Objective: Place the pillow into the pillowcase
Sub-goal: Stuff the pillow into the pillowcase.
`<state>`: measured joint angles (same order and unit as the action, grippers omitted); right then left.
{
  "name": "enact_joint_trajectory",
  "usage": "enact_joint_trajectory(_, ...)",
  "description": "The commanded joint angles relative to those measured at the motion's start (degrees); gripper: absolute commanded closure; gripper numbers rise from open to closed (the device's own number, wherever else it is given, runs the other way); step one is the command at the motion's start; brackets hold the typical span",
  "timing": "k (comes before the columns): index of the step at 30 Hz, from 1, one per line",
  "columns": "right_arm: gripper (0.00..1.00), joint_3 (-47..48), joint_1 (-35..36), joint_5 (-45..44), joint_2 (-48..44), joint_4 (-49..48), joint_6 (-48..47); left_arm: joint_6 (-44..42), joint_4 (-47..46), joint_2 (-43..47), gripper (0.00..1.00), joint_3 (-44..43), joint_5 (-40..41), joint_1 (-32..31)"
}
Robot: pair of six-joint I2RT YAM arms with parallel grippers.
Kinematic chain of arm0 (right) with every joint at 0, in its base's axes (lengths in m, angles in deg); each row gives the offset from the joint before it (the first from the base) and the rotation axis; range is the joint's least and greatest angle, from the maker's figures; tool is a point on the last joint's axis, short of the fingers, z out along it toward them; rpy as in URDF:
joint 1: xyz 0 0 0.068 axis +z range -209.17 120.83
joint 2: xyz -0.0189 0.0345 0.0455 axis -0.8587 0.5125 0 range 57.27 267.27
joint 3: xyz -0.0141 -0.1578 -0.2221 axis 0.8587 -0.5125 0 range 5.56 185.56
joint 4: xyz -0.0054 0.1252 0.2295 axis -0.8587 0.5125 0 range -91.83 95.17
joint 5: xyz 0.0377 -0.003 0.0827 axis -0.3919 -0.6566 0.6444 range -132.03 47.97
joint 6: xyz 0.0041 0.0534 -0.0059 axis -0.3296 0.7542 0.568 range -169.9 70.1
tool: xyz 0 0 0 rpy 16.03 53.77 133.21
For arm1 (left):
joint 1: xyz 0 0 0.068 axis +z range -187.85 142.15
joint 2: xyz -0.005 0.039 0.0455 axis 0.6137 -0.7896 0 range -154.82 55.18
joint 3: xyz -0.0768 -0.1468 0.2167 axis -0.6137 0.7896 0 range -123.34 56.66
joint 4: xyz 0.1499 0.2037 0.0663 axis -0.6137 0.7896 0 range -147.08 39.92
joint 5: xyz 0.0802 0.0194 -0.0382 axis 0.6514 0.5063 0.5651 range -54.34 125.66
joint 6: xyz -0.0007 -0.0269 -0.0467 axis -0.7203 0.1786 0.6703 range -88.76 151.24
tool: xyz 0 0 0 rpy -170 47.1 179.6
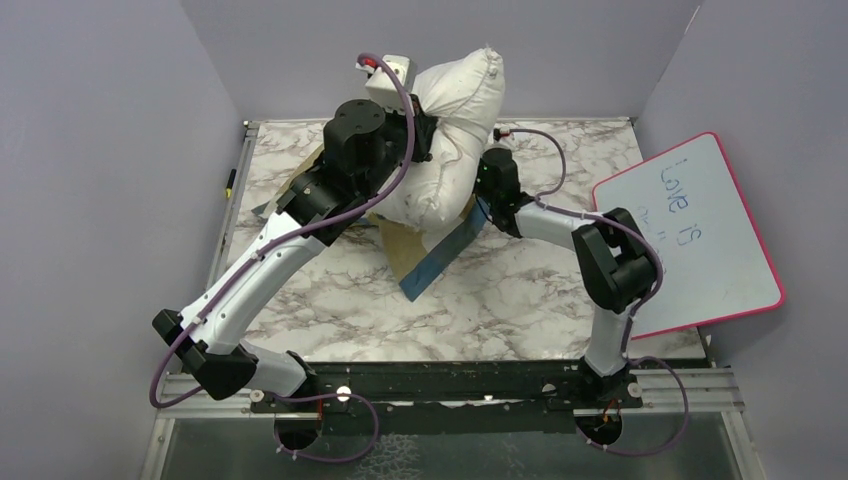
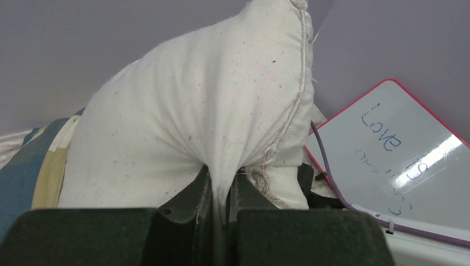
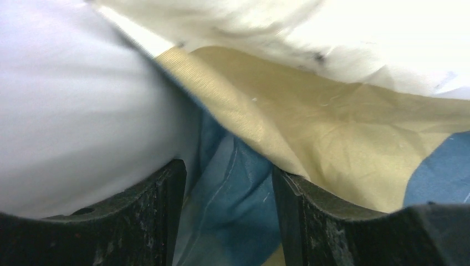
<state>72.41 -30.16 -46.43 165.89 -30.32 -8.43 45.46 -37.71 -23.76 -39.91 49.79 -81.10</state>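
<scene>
The plump off-white pillow (image 1: pixel 455 120) stands lifted and bunched at the back of the table, its lower end resting on the pillowcase (image 1: pixel 440 255), which lies in blue and tan blocks. My left gripper (image 2: pixel 224 194) is shut on a pinched fold of the pillow (image 2: pixel 210 111); in the top view the left gripper (image 1: pixel 425 135) grips its left side. My right gripper (image 1: pixel 485 190) is low at the pillow's right side. In the right wrist view the right gripper (image 3: pixel 230 188) stands open, blue pillowcase (image 3: pixel 235 194) cloth lying loose between the jaws, below the pillow (image 3: pixel 360 33).
A pink-rimmed whiteboard (image 1: pixel 700 240) with blue writing leans at the table's right edge, also in the left wrist view as the whiteboard (image 2: pixel 399 144). Lilac walls close in the back and both sides. A small dark pen-like thing (image 1: pixel 229 181) lies off the left edge.
</scene>
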Motion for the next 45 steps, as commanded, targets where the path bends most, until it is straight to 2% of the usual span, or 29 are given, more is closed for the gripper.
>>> enact_joint_trajectory(1,0.38,3.9,0.3,-8.5,6.0,4.8,0.1,1.7,-9.3,3.6,1.0,0.2,-0.5,0.0)
enact_joint_trajectory(6,0.38,8.6,0.3,-11.9,10.7,8.5,1.1,3.5,-10.4,3.6,1.0,0.9,-2.1,-0.1)
enact_joint_trajectory(8,0.42,11.1,0.3,-11.3,12.6,9.8,1.2,3.8,-10.8,3.6,1.0,0.9,-2.3,0.0)
enact_joint_trajectory(11,0.56,15.8,0.3,-13.6,15.7,14.6,2.2,3.6,-10.9,3.7,1.0,1.0,-2.0,-0.1)
enact_joint_trajectory(14,0.74,17.4,0.0,-14.1,18.0,14.5,2.7,3.6,-11.2,4.3,1.0,1.6,-1.7,0.1)
enact_joint_trajectory(17,0.98,15.5,-0.9,-9.9,17.7,8.0,1.0,3.4,-11.1,4.5,1.0,1.6,-1.5,-0.1)
enact_joint_trajectory(18,0.99,12.6,-1.5,-6.7,16.8,4.5,0.7,3.2,-11.1,4.6,1.0,1.6,-1.3,0.0)
enact_joint_trajectory(23,1.0,5.7,-5.3,8.0,12.4,-5.8,1.3,2.3,-11.0,4.9,1.0,2.3,0.0,0.0)
enact_joint_trajectory(26,1.0,1.5,-7.4,19.2,10.5,-15.2,3.1,1.7,-10.8,4.9,1.0,2.3,0.7,0.0)
enact_joint_trajectory(30,1.0,-1.3,-8.3,28.8,8.0,-24.1,1.3,0.8,-11.3,5.7,1.0,4.0,2.8,0.0)
enact_joint_trajectory(33,1.0,-1.3,-8.9,33.5,8.1,-25.2,-1.7,1.4,-12.7,6.5,1.0,6.1,2.3,0.0)
enact_joint_trajectory(36,1.0,-3.7,-10.4,41.6,8.9,-35.8,1.7,1.1,-11.9,6.1,1.0,5.5,2.3,0.0)
enact_joint_trajectory(41,1.0,-3.8,-11.4,49.2,10.3,-46.8,7.4,0.1,-11.6,5.8,1.0,4.7,2.9,0.0)
enact_joint_trajectory(45,1.0,-4.1,-12.7,50.2,9.9,-51.3,11.7,-0.4,-11.1,5.8,1.0,4.7,3.7,0.0)
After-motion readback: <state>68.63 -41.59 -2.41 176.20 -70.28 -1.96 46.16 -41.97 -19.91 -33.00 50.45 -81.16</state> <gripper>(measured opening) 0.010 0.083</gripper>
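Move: The pillowcase's open rim, the right hand's target, is about 5 cm ahead of that hand, 1 cm to its left and 4 cm below. The hanging pillow's middle lies roughly 7 cm to the right hand's left, level with it in reach and some 10 cm higher; the loose case flap is on the table 12 cm back, 9 cm left and 13 cm below. From the left hand, already gripping the pillow, the rim is about 18 cm ahead, 9 cm right and 33 cm down. Forward and down beside the pillow, about 6 cm each way, the right hand reaches with parted fingers and shuts them on the blue edge of the pillowcase at the far end. It then draws back about 8 cm and up 9 cm, swinging counter-clockwise some 40 degrees with the fingers tipping upward. The left hand keeps its pinch on the pillow, holding it up and sinking only about a centimetre. ##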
